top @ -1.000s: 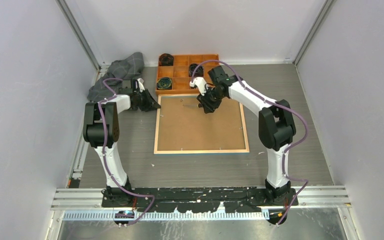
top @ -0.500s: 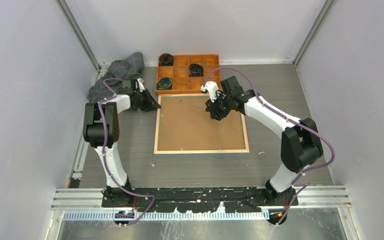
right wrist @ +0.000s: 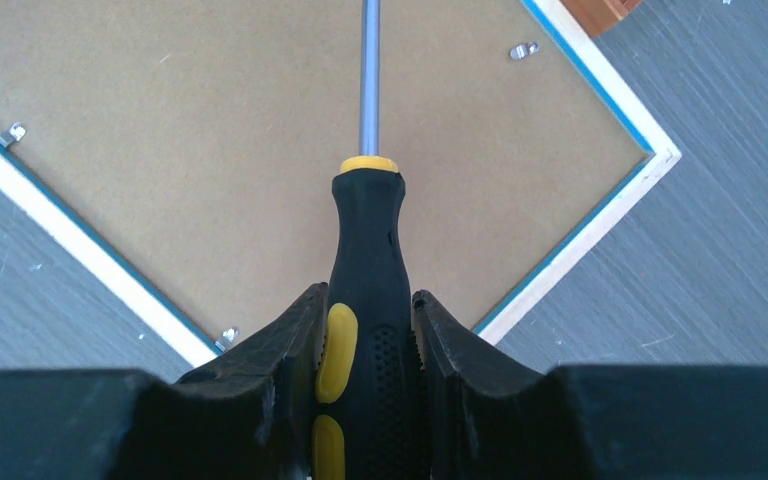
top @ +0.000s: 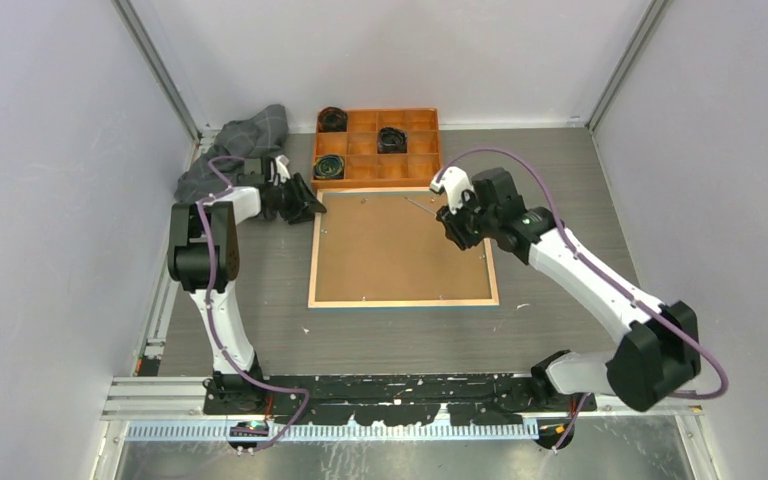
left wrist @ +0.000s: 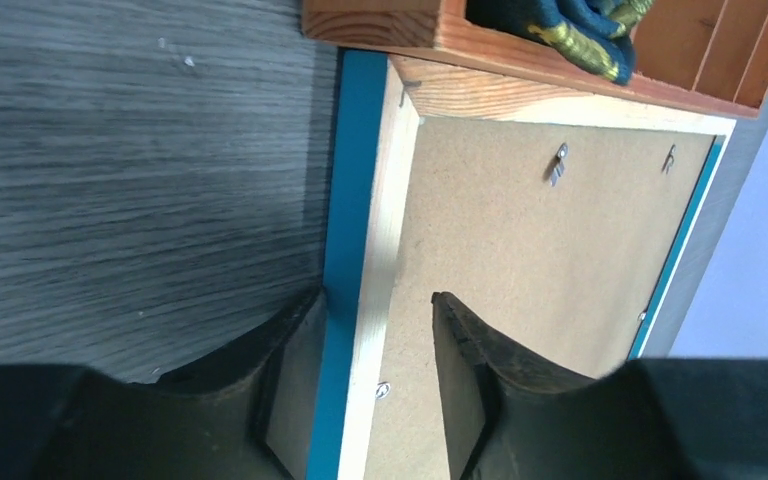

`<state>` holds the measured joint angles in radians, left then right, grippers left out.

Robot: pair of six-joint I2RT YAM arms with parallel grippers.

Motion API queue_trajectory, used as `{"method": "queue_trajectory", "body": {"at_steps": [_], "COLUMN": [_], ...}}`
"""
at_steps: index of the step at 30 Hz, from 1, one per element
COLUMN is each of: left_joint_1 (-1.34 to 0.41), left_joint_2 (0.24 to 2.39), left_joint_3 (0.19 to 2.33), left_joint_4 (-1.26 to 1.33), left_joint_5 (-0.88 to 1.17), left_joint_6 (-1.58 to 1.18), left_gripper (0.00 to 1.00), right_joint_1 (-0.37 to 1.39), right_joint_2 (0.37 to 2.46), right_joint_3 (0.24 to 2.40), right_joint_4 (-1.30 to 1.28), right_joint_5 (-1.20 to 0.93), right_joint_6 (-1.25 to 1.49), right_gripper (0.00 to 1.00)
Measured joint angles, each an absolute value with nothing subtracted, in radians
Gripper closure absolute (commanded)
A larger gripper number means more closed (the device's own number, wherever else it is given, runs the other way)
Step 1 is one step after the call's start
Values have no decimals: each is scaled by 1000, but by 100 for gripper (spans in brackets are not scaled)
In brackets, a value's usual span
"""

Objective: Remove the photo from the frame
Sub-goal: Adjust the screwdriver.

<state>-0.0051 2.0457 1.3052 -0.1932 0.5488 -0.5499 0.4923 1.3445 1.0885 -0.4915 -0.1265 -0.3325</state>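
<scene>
The frame [top: 402, 302] lies face down on the table, its wood rim up and its blue edge [left wrist: 352, 200] showing at the side. A brown backing board [top: 400, 250] fills it, and the photo is hidden beneath. My left gripper [top: 305, 208] sits at the frame's far left corner. Its jaws [left wrist: 376, 297] stand open astride the left rail [left wrist: 380, 230], with a gap on the board side. My right gripper [top: 452, 222] hovers over the board's far right part, shut on a black and yellow screwdriver [right wrist: 370, 260] whose shaft [top: 422, 206] points left across the board.
An orange compartment tray [top: 375, 111] with black round items [top: 392, 139] butts against the frame's far edge. A grey cloth [top: 240, 145] lies at the far left. Small metal tabs [left wrist: 558, 165] [right wrist: 523, 49] sit along the board's edges. Walls close in on both sides.
My right arm has swung right across the board with the screwdriver, from far middle to far right. My left gripper's jaws have opened on the frame's rail.
</scene>
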Motion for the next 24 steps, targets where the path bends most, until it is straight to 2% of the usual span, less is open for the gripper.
{"method": "queue_trajectory", "body": {"at_steps": [5, 13, 20, 24], "left_joint_1": [-7, -7, -22, -102], "left_joint_2": [1986, 1776, 1567, 1465], "left_joint_3": [1252, 1221, 1223, 1225], "left_joint_4": [-181, -209, -153, -180], "left_joint_5": [544, 560, 792, 942], "left_joint_6": [-535, -435, -250, -86], "left_gripper": [40, 36, 28, 20], "right_joint_1": [457, 440, 388, 356], "right_joint_2": [1268, 1279, 1282, 1312], "right_joint_3": [1019, 1004, 1008, 1043], "right_joint_4": [-483, -483, -536, -612], "right_joint_5": [-168, -282, -550, -755], "right_joint_6": [-340, -346, -311, -290], "right_gripper": [99, 99, 99, 99]}}
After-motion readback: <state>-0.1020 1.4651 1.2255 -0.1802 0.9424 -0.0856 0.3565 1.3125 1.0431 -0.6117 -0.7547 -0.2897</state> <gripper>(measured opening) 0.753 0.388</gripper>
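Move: The screwdriver, already held by its handle, has its middle about 4 cm ahead and 4 cm left of the right gripper, about level with it. From the low left gripper that is some 9 cm back, 26 cm right and 14 cm up. The frame's middle lies about 9 cm back, 20 cm right and 2 cm below the left gripper; the orange tray's middle is some 16 cm ahead and 15 cm right of that gripper, about level with it. Lift the left gripper from around the frame's far left edge, about 23 cm up, soon also drawing it back and right over the frame towards the screwdriver, tilting its fingers up, swinging them clockwise and opening them wider. Keep the screwdriver gripped in the right hand; draw it back about 7 cm, slightly left by the end, rolling and turning it counter-clockwise so the shaft points left. ##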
